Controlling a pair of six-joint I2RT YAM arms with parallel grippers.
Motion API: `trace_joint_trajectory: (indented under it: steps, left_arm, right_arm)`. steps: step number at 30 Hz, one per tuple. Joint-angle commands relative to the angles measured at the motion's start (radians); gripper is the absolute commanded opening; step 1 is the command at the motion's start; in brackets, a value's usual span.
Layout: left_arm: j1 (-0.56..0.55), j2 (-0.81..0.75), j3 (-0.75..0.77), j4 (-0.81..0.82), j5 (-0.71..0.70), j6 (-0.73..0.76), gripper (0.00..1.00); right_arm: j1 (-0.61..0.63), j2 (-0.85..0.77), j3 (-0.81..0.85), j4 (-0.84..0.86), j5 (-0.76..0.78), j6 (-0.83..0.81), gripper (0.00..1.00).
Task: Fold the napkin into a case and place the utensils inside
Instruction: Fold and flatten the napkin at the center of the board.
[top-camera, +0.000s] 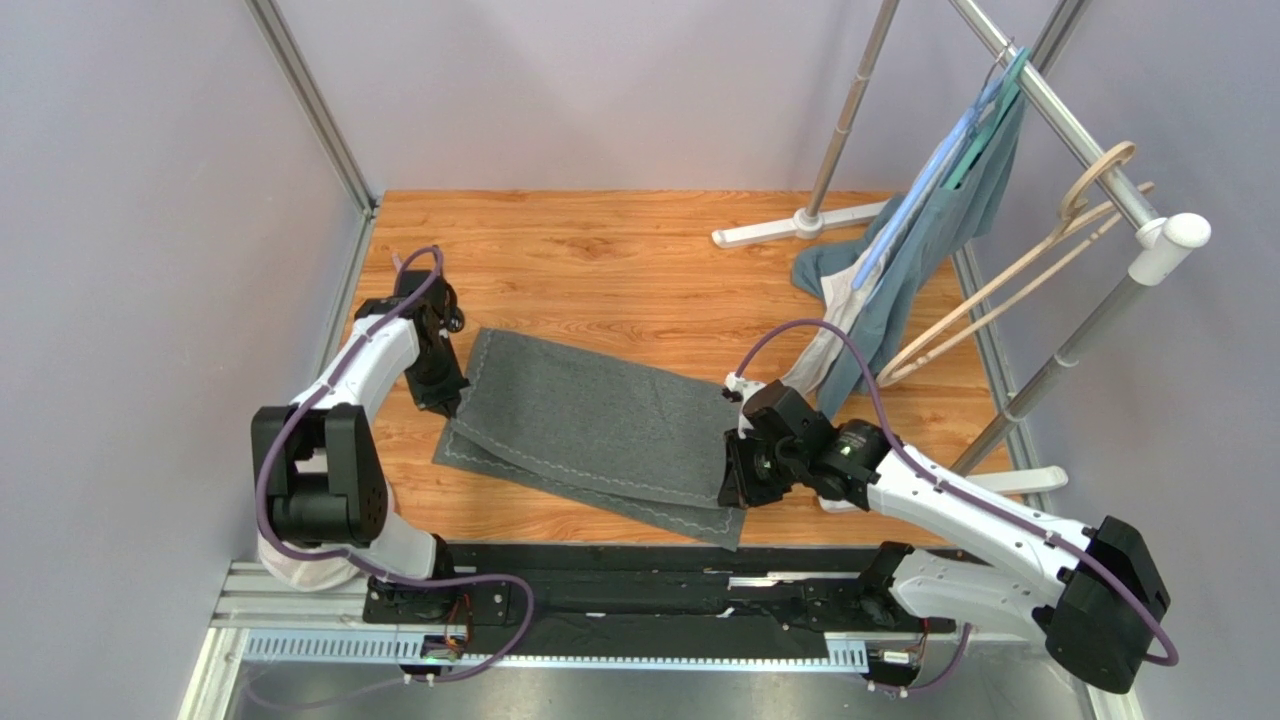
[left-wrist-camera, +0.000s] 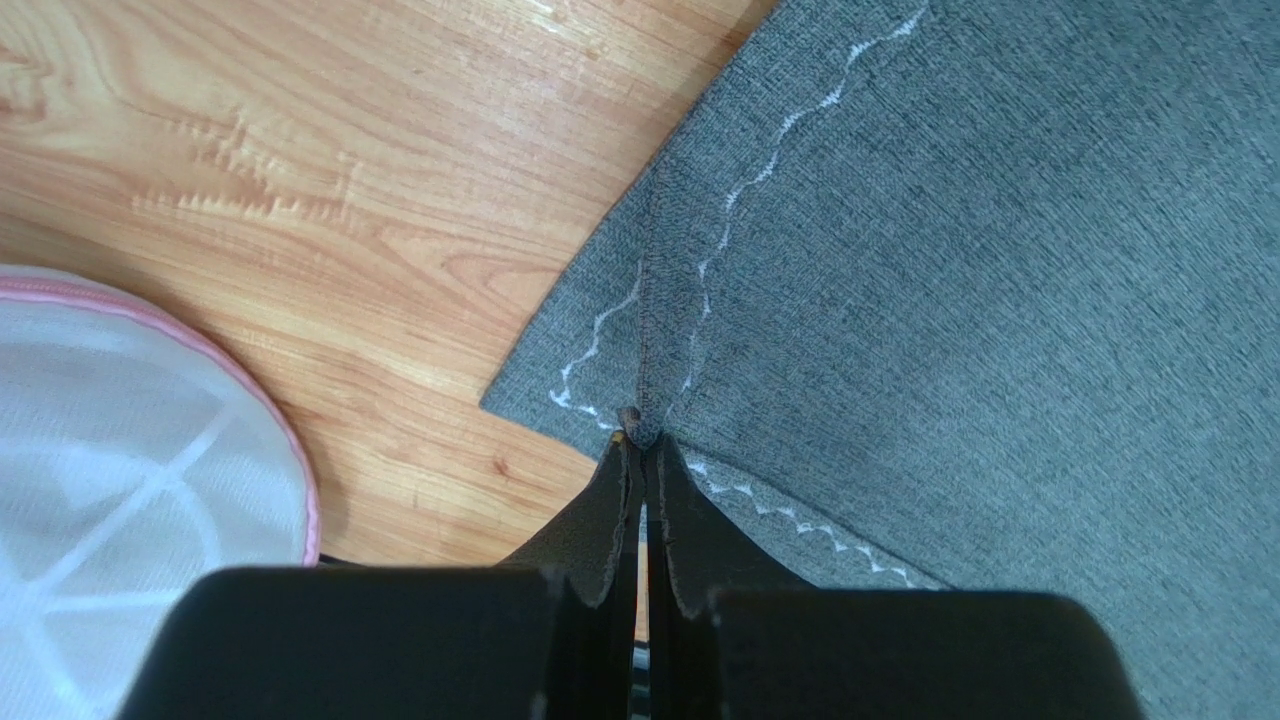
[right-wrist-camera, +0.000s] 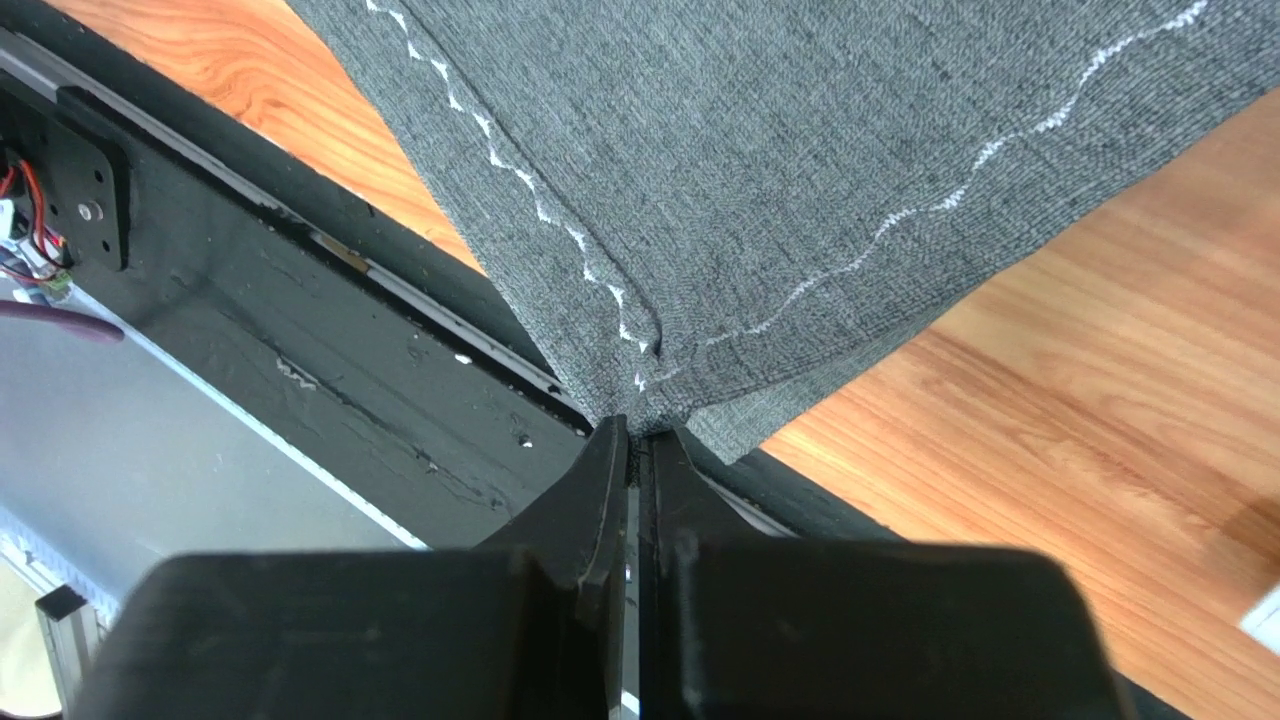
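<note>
The dark grey napkin (top-camera: 601, 428) lies across the wooden table as a long strip, one layer doubled over another, with pale stitching along its edges. At its left end my left gripper (top-camera: 448, 402) is shut on it; in the left wrist view the tips (left-wrist-camera: 643, 438) pinch a puckered bit of the napkin (left-wrist-camera: 977, 300) at the stitched edge. My right gripper (top-camera: 732, 477) is shut on the right end; in the right wrist view its tips (right-wrist-camera: 642, 428) clamp a stitched corner of the napkin (right-wrist-camera: 781, 150) above the table's near edge. The utensils are out of view.
A metal clothes rack (top-camera: 1082, 135) stands at the back right with a teal-grey garment (top-camera: 917, 255) and wooden hangers (top-camera: 1052, 248); its white foot (top-camera: 796, 225) rests on the table. A black rail (top-camera: 676, 578) runs along the near edge. A white pink-rimmed mesh item (left-wrist-camera: 120, 450) lies left of the left gripper.
</note>
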Motion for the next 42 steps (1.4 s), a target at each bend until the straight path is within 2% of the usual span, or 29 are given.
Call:
trace_joint_trajectory:
  steps: [1,20,38,42]
  left_arm:
    - [0.004,0.032,0.007,0.036,-0.019,-0.012,0.00]
    - [0.003,0.044,-0.010,0.027,-0.062,-0.024,0.00]
    - [0.003,0.063,-0.027,0.024,-0.073,-0.027,0.00]
    - [0.004,0.066,-0.027,0.032,-0.057,-0.036,0.00]
  right_arm:
    - [0.010,-0.014,-0.041,0.085,0.007,0.072,0.00]
    - [0.031,-0.050,-0.128,0.105,0.005,0.121,0.00]
    - [0.059,-0.004,-0.208,0.202,-0.030,0.161,0.00]
    - [0.056,0.061,-0.196,0.202,0.039,0.144,0.00]
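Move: My left hand holds one corner of the napkin's upper layer. The near-left corner of the layer beneath is about 5 cm back, 3 cm left and 4 cm below it. My right hand holds the other corner, with the lower layer's near-right corner some 4 cm back, 1 cm right and 6 cm below. The spoon lies about 15 cm ahead of my left hand and 2 cm left, the knife 14 cm ahead and 5 cm left. Keeping both pinches shut, I lower the held edge onto the layer beneath. My right hand does most of it: down about 5 cm in two stages, easing up slightly in between, and back some 3 cm towards the board's front edge. My left hand sinks about 2 cm, mostly early on, and drifts about 1 cm left. ##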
